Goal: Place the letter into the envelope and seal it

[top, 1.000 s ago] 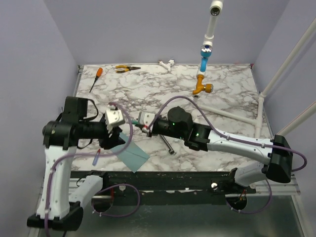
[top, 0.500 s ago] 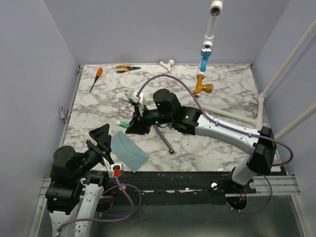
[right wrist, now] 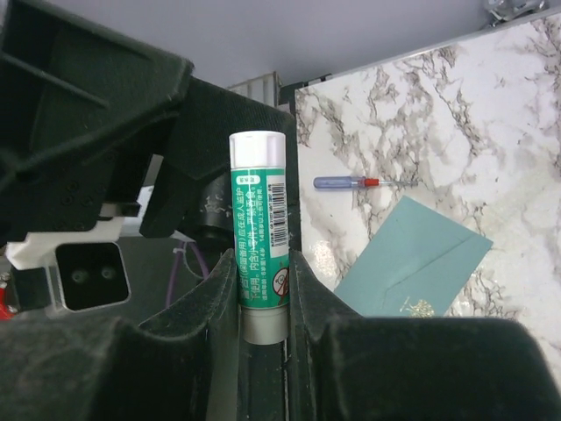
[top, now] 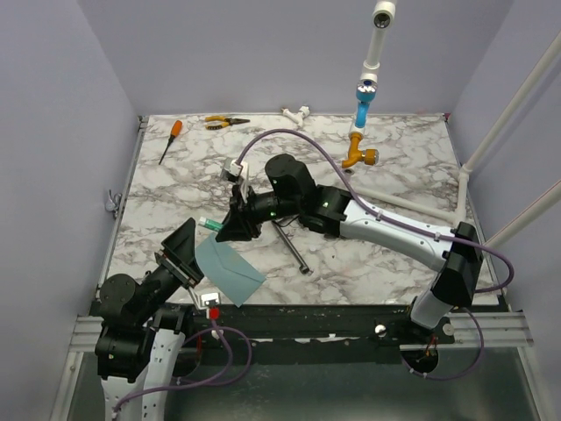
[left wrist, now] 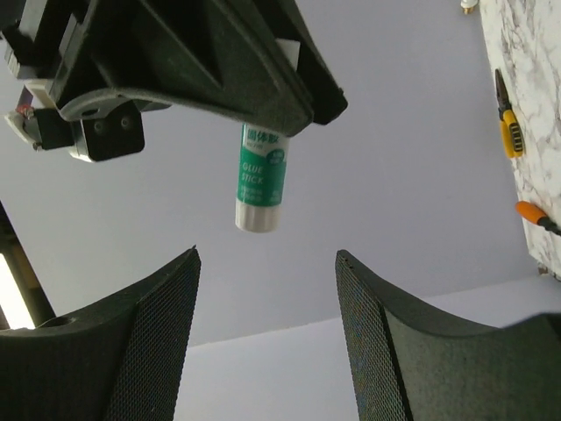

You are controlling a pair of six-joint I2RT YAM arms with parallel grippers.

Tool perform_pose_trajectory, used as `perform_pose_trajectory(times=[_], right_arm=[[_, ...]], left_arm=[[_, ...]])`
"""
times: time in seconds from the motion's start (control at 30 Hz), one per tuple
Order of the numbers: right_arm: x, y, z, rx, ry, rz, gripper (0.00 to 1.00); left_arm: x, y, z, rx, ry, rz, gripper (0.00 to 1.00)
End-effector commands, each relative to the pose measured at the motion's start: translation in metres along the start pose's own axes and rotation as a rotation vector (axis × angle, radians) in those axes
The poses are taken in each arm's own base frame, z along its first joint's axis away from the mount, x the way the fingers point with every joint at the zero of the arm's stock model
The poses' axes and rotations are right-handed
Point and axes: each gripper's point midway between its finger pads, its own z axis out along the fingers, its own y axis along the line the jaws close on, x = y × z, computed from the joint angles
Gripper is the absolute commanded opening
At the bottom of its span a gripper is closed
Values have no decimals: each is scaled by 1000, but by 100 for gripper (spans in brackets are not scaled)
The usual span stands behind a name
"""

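The teal envelope (top: 231, 271) (right wrist: 412, 263) lies flat near the table's front edge, flap folded over. The letter is out of view. My right gripper (top: 230, 226) (right wrist: 263, 281) hangs just beyond the envelope's far left corner. It is shut on a green-and-white glue stick (top: 209, 223) (right wrist: 260, 241), whose tip sticks out to the left. My left gripper (top: 181, 254) (left wrist: 267, 263) sits at the envelope's left edge, tilted upward and open with nothing between its fingers. Seen from the left wrist, the glue stick (left wrist: 261, 175) hangs above under the right gripper's body.
A metal rod (top: 294, 250) lies right of the right gripper. An orange-handled screwdriver (top: 170, 138), yellow pliers (top: 226, 122) and a white fitting (top: 298, 112) lie along the far edge. A hanging pipe with blue and orange fittings (top: 361, 123) stands at the back right. A small blue-handled screwdriver (right wrist: 355, 182) lies near the envelope.
My left arm has raised its gripper slightly and shifted it a little left and its jaws have widened. My right arm has carried the glue stick left, closer to the envelope.
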Motion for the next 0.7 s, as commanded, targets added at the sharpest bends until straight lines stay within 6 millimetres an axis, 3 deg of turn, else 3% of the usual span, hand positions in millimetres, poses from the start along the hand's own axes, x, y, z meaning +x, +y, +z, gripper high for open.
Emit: perform_pose_trajectory(times=[0.0, 0.23, 0.43, 0.67], right_arm=[[-9, 14, 11, -56, -3, -3, 1], [-13, 17, 18, -78, -15, -12, 1], [-15, 21, 20, -99, -19, -15, 1], [-16, 26, 23, -122, -16, -26, 0]], left_arm=[[-8, 7, 3, -40, -39, 117, 61], [-6, 9, 3, -35, -37, 98, 53], [-8, 9, 3, -40, -43, 93, 38], [-7, 9, 4, -33, -46, 95, 31]])
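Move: The glue stick my right hand still grips lies with its middle some 5 cm to the right of my left hand, about 1 cm ahead and nearly level, its white cap end facing my left fingers. About 30 cm below my left hand are the envelope, 5 cm to its right and 3 cm ahead, and the small screwdriver, 10 cm to its left. From my right hand, the stick's middle is about 4 cm to the left and my left fingertips about 8 cm to the left. I slide my right hand about 2 cm to the left and 1 cm back, grip unchanged, feeding the glue stick's white cap end in between my left fingers. My left hand holds its place, turning barely 5 degrees, while its fingers close from about two-thirds open to a third, narrowing around the cap; a firm pinch isn't visible yet. ##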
